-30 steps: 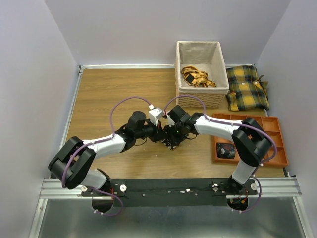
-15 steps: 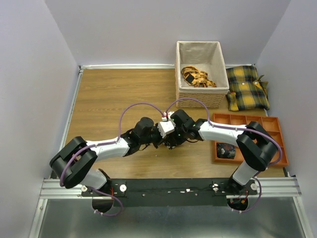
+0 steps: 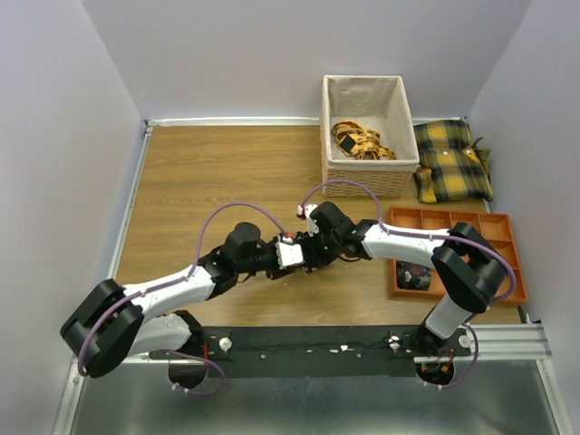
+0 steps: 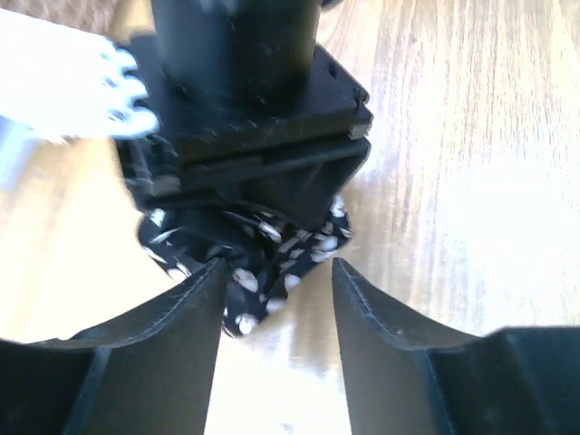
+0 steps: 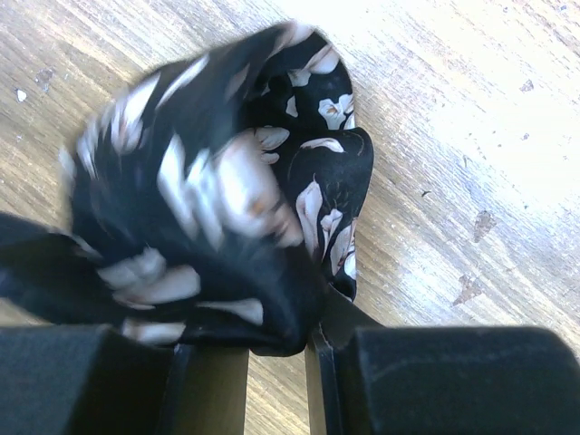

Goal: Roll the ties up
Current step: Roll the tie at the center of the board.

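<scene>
A tie (image 5: 227, 172), black with pale flowers, is bunched into a loose coil on the wood table, and my right gripper (image 5: 272, 349) is shut on its lower edge. In the left wrist view the same tie (image 4: 272, 245) shows under the right gripper's black body (image 4: 254, 100). My left gripper (image 4: 276, 281) is open just in front of it; the cloth's tip lies beside the left finger and nothing is clamped. From above, the left gripper (image 3: 301, 256) and right gripper (image 3: 317, 252) meet at mid-table and hide the tie. Another rolled tie (image 3: 413, 275) sits in the orange tray.
An orange compartment tray (image 3: 494, 237) lies at the right. Behind it stand a fabric-lined basket (image 3: 328, 127) holding yellow patterned cloth (image 3: 361, 141) and yellow-and-black plaid cushions (image 3: 451, 160). Walls close in the table on the left, far and right sides.
My left gripper has opened and let go of the tie, pulling back a little toward the near left. The right gripper keeps its hold, shifted slightly.
</scene>
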Motion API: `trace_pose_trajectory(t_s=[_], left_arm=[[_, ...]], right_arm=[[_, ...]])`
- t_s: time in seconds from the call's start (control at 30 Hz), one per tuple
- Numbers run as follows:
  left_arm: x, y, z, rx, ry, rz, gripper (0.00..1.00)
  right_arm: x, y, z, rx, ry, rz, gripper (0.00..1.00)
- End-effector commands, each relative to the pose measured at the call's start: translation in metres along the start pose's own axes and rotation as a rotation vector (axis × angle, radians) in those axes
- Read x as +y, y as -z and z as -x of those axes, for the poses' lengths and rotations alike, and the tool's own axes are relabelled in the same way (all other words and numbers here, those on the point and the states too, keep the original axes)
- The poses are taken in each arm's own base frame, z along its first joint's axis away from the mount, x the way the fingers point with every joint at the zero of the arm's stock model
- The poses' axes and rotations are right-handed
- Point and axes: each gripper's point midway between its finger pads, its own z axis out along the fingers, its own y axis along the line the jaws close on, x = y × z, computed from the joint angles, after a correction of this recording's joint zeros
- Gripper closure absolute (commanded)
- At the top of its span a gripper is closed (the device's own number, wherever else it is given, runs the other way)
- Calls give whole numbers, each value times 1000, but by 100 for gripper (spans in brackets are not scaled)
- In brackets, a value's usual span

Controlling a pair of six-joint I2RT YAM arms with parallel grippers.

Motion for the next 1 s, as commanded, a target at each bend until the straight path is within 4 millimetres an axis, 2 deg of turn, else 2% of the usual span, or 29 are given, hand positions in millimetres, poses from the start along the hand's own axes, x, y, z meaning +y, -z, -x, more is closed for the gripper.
trace_pose_trajectory(t_s=[0.0,0.1,0.13,0.17,0.27,0.3,0.33,0.4,0.47,0.5,0.53,0.6,0.63,0.67,0.7,0.73,0.77,0.8,0.83,0.9,0.97], left_arm=[[-5,13,27,-58,-99,-123,37],[-3,27,33,-43,-114,-184,31],[4,35,34,-50,-115,-175,30],[3,39,36,-60,-116,-196,30],[12,58,29,-38,-137,-213,30],[8,68,24,4,-130,-250,31],[12,71,21,14,-197,-271,32],[26,87,25,34,-182,-281,34],[46,83,9,79,-177,-276,34],[67,80,1,104,-203,-226,34],[71,70,-12,118,-200,-242,33],[85,55,-15,71,-266,-219,27],[78,45,-16,17,-261,-257,21],[75,38,-16,-8,-283,-275,20],[76,29,-16,-15,-315,-287,11],[62,17,-26,23,-341,-361,1],[60,11,-25,16,-366,-390,1],[67,7,-15,-8,-384,-400,1],[65,0,-18,-21,-335,-428,1],[59,-6,-7,-25,-291,-508,1],[49,-15,-15,-24,-241,-574,1]], right_arm=[[-2,-8,-14,40,15,-13,85],[-2,-7,-12,38,20,-12,85],[-3,-7,-12,36,22,-13,85],[-3,-7,-12,36,23,-16,85],[-5,-7,-15,41,26,-22,85],[-5,-8,-15,41,27,-22,85],[-6,-8,-16,45,30,-23,85],[-6,-9,-18,51,31,-25,85],[-6,-9,-19,50,34,-23,85],[-6,-9,-18,46,36,-23,85],[-6,-9,-16,39,34,-22,85],[-6,-8,-15,34,33,-26,85],[-7,-8,-14,31,33,-27,85],[-6,-8,-14,29,36,-27,86],[-7,-9,-15,32,33,-30,86],[-8,-9,-15,32,31,-34,86],[-8,-9,-16,32,33,-36,86],[-9,-9,-15,24,28,-40,85],[-10,-8,-17,23,26,-41,86],[-12,-7,-18,8,24,-55,85],[-14,-3,-21,-1,41,-80,86]])
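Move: The floral tie's bundle lies roughly 4 cm to the right of the left hand, 1 cm ahead and 5 cm below it. The right hand still pinches the bundle, whose middle is about 1 cm to that hand's left and 1 cm back, roughly level with it. The wicker basket stands some 28 cm ahead of the left hand and 15 cm to its right; the compartment tray is about 35 cm to the right of the right hand, straight across. The tie stays pinched in the still right hand while the left, already partly open and clear of it, swings around to its farther left side: up, forward and left about 7 cm each, then down some 8 cm and back to the right about 5 cm. Its fingers spread fully and the hand turns some 30 degrees clockwise, ending open around the tie's loose edge, with no grip taken. ##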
